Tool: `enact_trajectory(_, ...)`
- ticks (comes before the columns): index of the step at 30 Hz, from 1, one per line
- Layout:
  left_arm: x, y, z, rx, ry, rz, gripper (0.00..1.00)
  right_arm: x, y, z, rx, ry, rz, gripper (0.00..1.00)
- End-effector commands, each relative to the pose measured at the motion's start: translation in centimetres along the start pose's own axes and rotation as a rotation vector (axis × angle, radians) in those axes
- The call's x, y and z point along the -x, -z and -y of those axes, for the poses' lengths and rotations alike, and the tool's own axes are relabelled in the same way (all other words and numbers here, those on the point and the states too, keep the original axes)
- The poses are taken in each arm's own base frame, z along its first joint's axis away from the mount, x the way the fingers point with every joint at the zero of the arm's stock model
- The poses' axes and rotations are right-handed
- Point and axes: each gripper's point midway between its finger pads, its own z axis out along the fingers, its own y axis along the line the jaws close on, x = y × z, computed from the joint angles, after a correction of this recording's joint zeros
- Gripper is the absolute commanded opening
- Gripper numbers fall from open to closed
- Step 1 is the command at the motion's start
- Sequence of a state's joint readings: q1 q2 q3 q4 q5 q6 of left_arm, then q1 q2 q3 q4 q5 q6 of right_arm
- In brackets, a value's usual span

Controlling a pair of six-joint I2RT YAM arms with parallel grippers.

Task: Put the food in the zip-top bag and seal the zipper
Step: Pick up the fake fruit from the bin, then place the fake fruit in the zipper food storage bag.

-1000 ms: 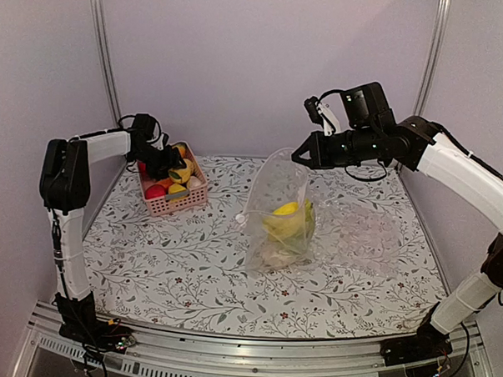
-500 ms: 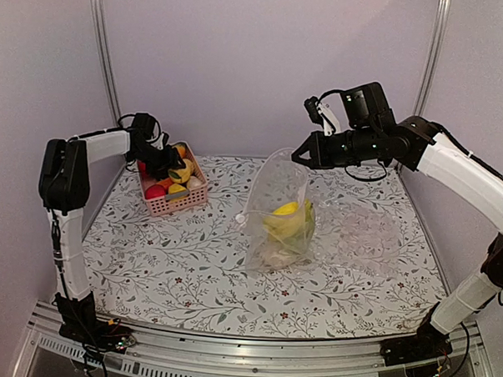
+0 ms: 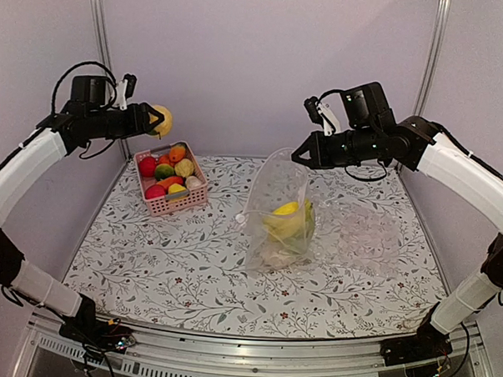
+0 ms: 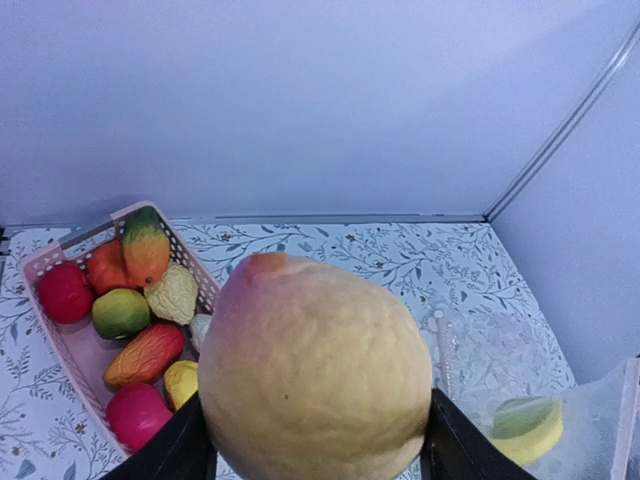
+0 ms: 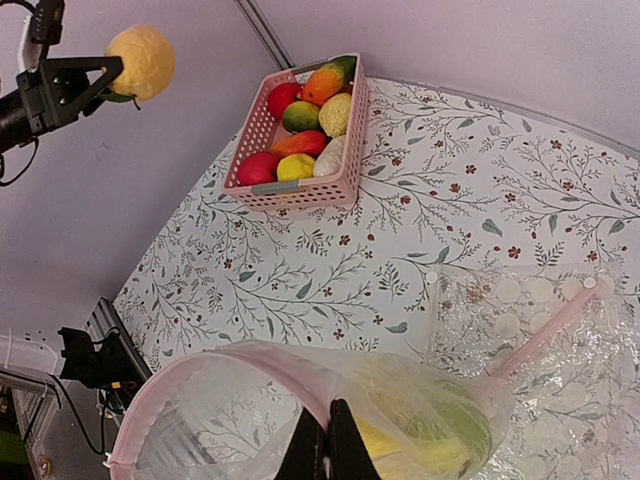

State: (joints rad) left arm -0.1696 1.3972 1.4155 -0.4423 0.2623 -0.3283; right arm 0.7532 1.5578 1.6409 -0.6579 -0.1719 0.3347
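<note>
My left gripper [image 3: 154, 120] is high above the pink basket [image 3: 174, 204], shut on a round yellow food piece with a pink blush [image 4: 315, 370]; the right wrist view also shows that fruit [image 5: 140, 60]. More food [image 3: 164, 171] lies in the basket. The zip-top bag [image 3: 276, 190] stands upright at mid-table with yellow and green food [image 3: 288, 219] inside. My right gripper [image 3: 297, 157] is shut on the bag's top rim, pinching the pale pink zipper [image 5: 250, 365]. The bag's mouth hangs open in a loop.
A second, crinkled clear bag [image 3: 371, 231] lies flat on the floral table cover to the right of the standing bag. The basket sits at the back left near the wall. Metal frame posts [image 3: 103, 57] rise at both back corners.
My left arm has risen up and to the left out of the basket, carrying the yellow fruit. The right arm and the bag have not moved.
</note>
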Motion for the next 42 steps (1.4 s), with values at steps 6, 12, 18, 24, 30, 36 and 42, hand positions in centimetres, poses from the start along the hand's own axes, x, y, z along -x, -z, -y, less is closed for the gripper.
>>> enact_trajectory(6, -3.2, 5.0, 16.1, -0.382, -0.202, -0.041, 0.54, 0.4, 0.1, -0.7, 0.011, 0.025, 0.003, 0.0)
enact_trajectory(12, -5.4, 7.6, 24.7, -0.583, -0.38, -0.063, 0.55, 0.4, 0.1, -0.8, 0.014, 0.025, 0.002, 0.0)
enact_trajectory(18, -10.3, 8.3, 30.5, -0.716, -0.552, -0.151, 0.57, 0.4, 0.3, -0.8, 0.01, 0.03, 0.004, 0.0)
enact_trajectory(24, -13.2, 6.8, 33.5, -0.705, -0.672, -0.216, 0.53, 0.3, 0.3, -0.8, 0.01, 0.029, 0.0, 0.0)
enact_trajectory(30, -14.9, 4.4, 32.9, -0.614, -0.726, -0.312, 0.51, 0.3, 0.7, -0.9, 0.007, 0.03, 0.004, 0.0)
enact_trajectory(36, -16.6, 3.1, 30.5, -0.497, -0.756, -0.411, 0.49, 0.6, 1.4, -0.8, -0.004, 0.037, 0.019, 0.0)
enact_trajectory(42, -18.4, 3.3, 29.1, -0.46, -0.776, -0.527, 0.49, 0.9, 1.7, -1.6, 0.025, 0.049, 0.027, 0.0)
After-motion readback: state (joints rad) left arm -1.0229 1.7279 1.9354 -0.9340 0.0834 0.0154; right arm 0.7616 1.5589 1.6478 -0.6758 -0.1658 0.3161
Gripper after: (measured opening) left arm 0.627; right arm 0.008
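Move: The left hand holds the fake peach in the air; the open mouth of the zip-top bag is about 30 cm to its right, some 19 cm back and 4 cm lower. The right gripper pinching the bag's rim is roughly 33 cm right and 11 cm back, almost level; the banana inside lies about 35 cm right, 16 cm back and 16 cm down. The fruit basket is some 8 cm ahead, 2 cm right and 28 cm below. From the right hand, the mouth is about 8 cm back, 4 cm left and 4 cm down. The left hand keeps its grip on the peach and swings it fast to the right, about 30 cm, and back some 20 cm towards the bag's mouth, first rising about 8 cm and then sinking some 10 cm to end just below its starting height. Its wrist swings round clockwise by about 50 degrees and rolls so the hand's left side rises, while the right hand stays in place, still pinching the rim so the mouth stands open beside its fingers. ##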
